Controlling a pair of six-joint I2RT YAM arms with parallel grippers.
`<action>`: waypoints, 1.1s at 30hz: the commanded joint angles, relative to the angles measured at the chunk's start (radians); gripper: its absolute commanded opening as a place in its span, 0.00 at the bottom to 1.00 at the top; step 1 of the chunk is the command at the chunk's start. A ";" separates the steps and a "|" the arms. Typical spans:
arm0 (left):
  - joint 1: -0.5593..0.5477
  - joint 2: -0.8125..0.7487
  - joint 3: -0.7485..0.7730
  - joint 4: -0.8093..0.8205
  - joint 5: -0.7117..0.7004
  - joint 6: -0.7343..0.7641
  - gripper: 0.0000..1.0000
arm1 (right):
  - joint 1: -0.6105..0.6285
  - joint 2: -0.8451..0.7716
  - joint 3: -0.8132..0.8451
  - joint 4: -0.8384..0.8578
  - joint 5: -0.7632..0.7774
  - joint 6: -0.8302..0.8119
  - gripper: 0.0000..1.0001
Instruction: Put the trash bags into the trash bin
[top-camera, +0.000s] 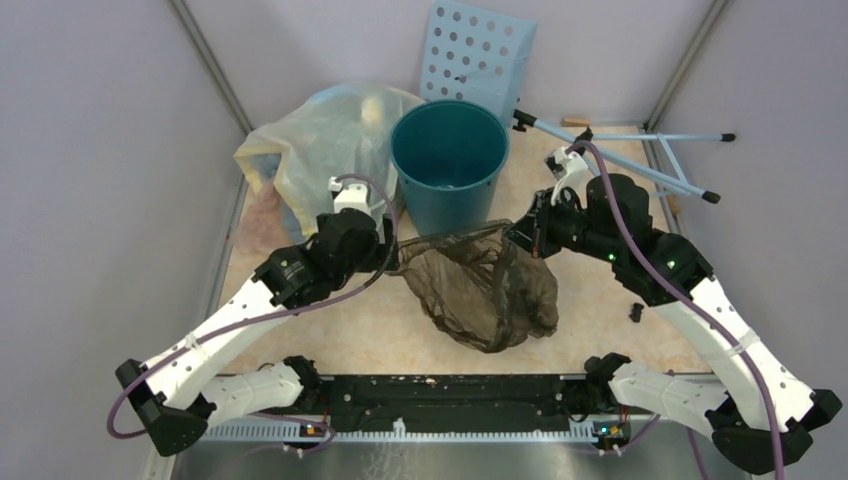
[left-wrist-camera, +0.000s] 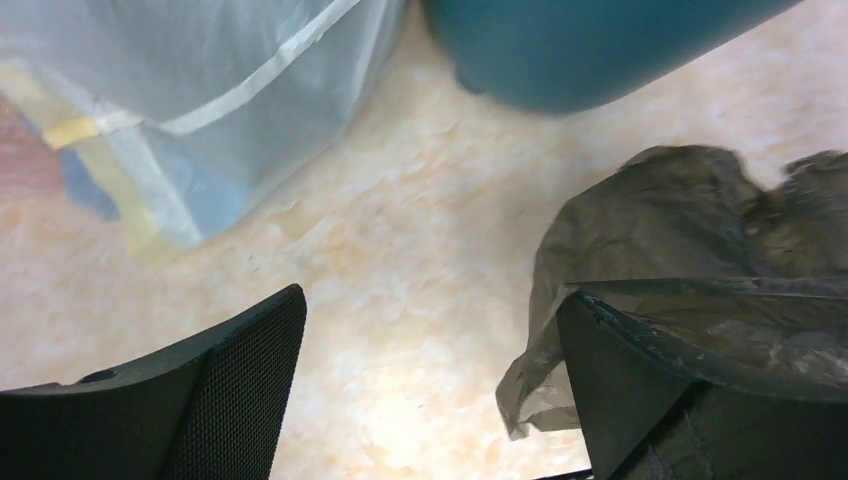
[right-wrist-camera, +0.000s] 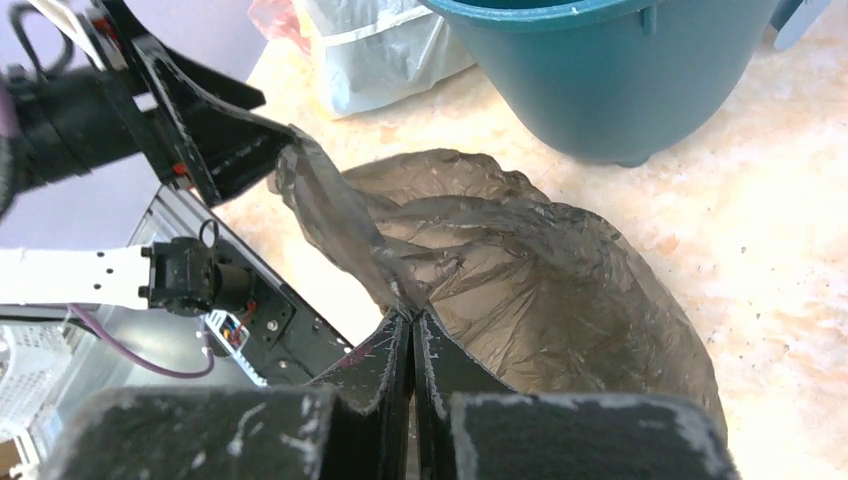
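The trash bag (top-camera: 485, 285), thin, dark and crinkly, lies on the table in front of the teal trash bin (top-camera: 448, 160). My right gripper (right-wrist-camera: 412, 318) is shut on a pinch of the bag's (right-wrist-camera: 540, 280) rim, just right of the bin (right-wrist-camera: 610, 80). My left gripper (left-wrist-camera: 430, 340) stands open at the bag's left end, nothing between its fingers. A fold of the bag (left-wrist-camera: 700, 250) lies draped over its right finger (left-wrist-camera: 640, 390). In the top view the left gripper (top-camera: 395, 255) and right gripper (top-camera: 520, 237) stretch the rim between them.
A large pale stuffed bag (top-camera: 320, 150) leans left of the bin. A light blue perforated panel (top-camera: 475, 55) stands behind it. Thin blue rods (top-camera: 640, 150) lie at the back right. A small black piece (top-camera: 636, 312) sits by the right arm.
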 joint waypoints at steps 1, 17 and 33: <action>0.003 -0.023 -0.014 -0.119 -0.079 -0.091 0.98 | 0.010 0.009 0.007 0.015 0.048 0.046 0.00; 0.003 -0.255 -0.315 0.367 0.401 -0.027 0.99 | 0.009 0.085 0.062 0.026 0.016 0.072 0.00; 0.003 -0.301 -0.601 0.649 0.214 -0.274 0.32 | 0.008 0.045 0.029 0.059 0.068 0.105 0.00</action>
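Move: The loose left corner of the trash bag's rim is right by the left hand, about 3 cm back, 2 cm to its right and 5 cm below. The bag's body lies some 25 cm right, 7 cm back and 12 cm below; the bin stands about 23 cm ahead and 15 cm right. From the right hand, already pinching the rim, that corner is about 31 cm left, 3 cm back and 11 cm below, the bin 25 cm ahead and 17 cm left. The left hand, fingers wide open beside the bag's rim, first dips a little, then draws back about 4 cm and edges right while coming up again, before sinking some 10 cm onto the bag's left edge; its left side rolls down about 25 degrees and the fingers close to roughly half open around the plastic. The right hand keeps its shut pinch on the rim and eases a couple of centimetres forward, its fingers tipping slightly down. ##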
